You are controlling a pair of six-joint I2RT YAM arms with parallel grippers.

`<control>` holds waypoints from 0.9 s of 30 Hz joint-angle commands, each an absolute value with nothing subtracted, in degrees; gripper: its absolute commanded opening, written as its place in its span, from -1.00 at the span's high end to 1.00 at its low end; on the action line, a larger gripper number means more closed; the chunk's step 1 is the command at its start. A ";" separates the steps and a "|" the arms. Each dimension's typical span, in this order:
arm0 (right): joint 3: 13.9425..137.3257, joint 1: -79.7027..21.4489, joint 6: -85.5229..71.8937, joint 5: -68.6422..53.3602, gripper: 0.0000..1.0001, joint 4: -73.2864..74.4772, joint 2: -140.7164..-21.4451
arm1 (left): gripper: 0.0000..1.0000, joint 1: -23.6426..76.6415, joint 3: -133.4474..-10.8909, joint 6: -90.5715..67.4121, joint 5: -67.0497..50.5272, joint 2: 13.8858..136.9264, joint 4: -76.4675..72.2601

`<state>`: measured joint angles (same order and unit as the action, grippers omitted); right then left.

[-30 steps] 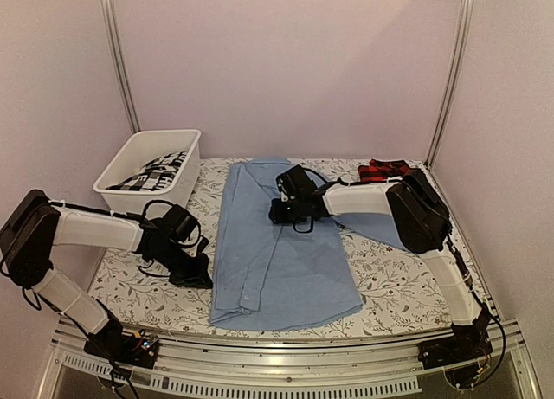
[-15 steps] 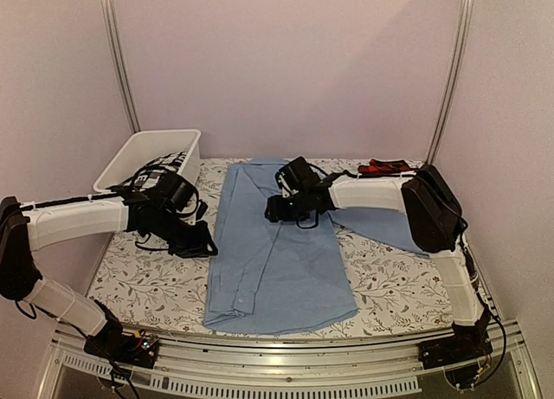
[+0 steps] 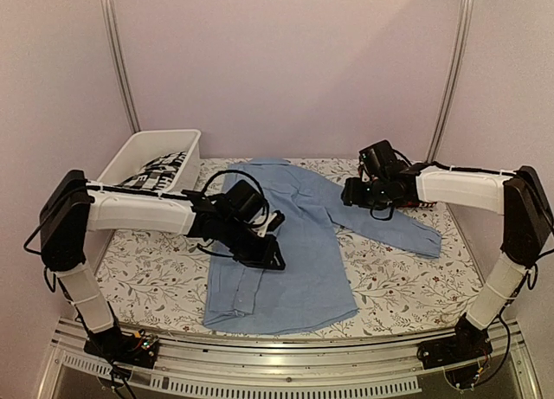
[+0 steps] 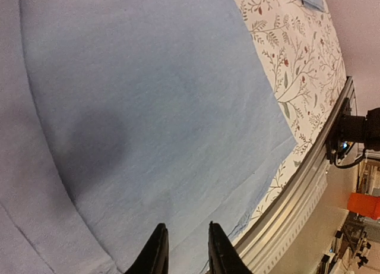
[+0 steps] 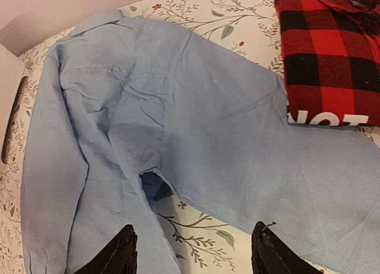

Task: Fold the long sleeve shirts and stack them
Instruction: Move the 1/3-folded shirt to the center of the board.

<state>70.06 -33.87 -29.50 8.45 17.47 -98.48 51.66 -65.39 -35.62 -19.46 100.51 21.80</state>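
Observation:
A light blue long sleeve shirt (image 3: 290,260) lies flat in the middle of the table, collar at the far end. Its right sleeve (image 3: 394,230) stretches out toward the right. My left gripper (image 3: 273,259) hovers low over the shirt's body (image 4: 148,107), jaws (image 4: 186,226) a little apart with nothing between them. My right gripper (image 3: 351,194) is above the shirt's right shoulder, wide open and empty (image 5: 196,227), over the armpit gap and the sleeve (image 5: 285,161). The folded red-and-black plaid shirt (image 5: 329,54) lies at the far right, with a white label showing. The right arm hides it from the top view.
A white bin (image 3: 130,161) at the back left holds black-and-white patterned cloth (image 3: 160,170). A floral cover (image 3: 147,282) lies over the table. A metal rail (image 3: 286,351) runs along the near edge, close to the shirt's hem (image 4: 279,161).
My left arm swung right from the table's left side onto the blue shirt, and its jaws parted slightly. My right gripper opened wider and pulled right. The sleeve still lies spread out as before.

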 commanded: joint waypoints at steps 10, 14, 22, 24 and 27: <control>44.93 -20.57 -37.27 16.16 -0.32 17.70 -77.80 | 0.52 55.09 -65.70 -30.86 -21.04 107.59 23.14; 40.02 -15.68 -40.54 18.62 -0.42 20.19 -70.72 | 0.52 55.10 -63.53 -30.74 -22.00 107.94 23.51; 31.84 -7.93 -45.60 17.78 -0.70 22.19 -63.23 | 0.53 55.15 -59.23 -30.83 -22.26 106.83 23.61; 30.29 -7.17 -47.27 17.31 -0.73 21.48 -63.02 | 0.53 55.15 -58.33 -30.92 -22.32 106.61 23.56; 28.16 -5.48 -47.75 13.66 -0.74 17.68 -63.94 | 0.53 55.08 -57.02 -31.21 -22.24 106.23 23.51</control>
<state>30.68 -7.29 -44.88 16.99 20.56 -63.81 54.37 -59.90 -31.48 -22.24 106.52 21.41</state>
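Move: The right hand goes for the cuff of the still outstretched sleeve, about 25 cm to its right, 9 cm back and 13 cm below; the red plaid shirt lies some 17 cm right and 11 cm ahead. The left hand goes for the shirt body about 5 cm back, 1 cm left and 8 cm below it; the folded sleeve's end lies about 6 cm left and 5 cm back. Right hand opens wider, sweeping some 25 cm right and back towards cuff; left sinks 7 cm towards shirt. ##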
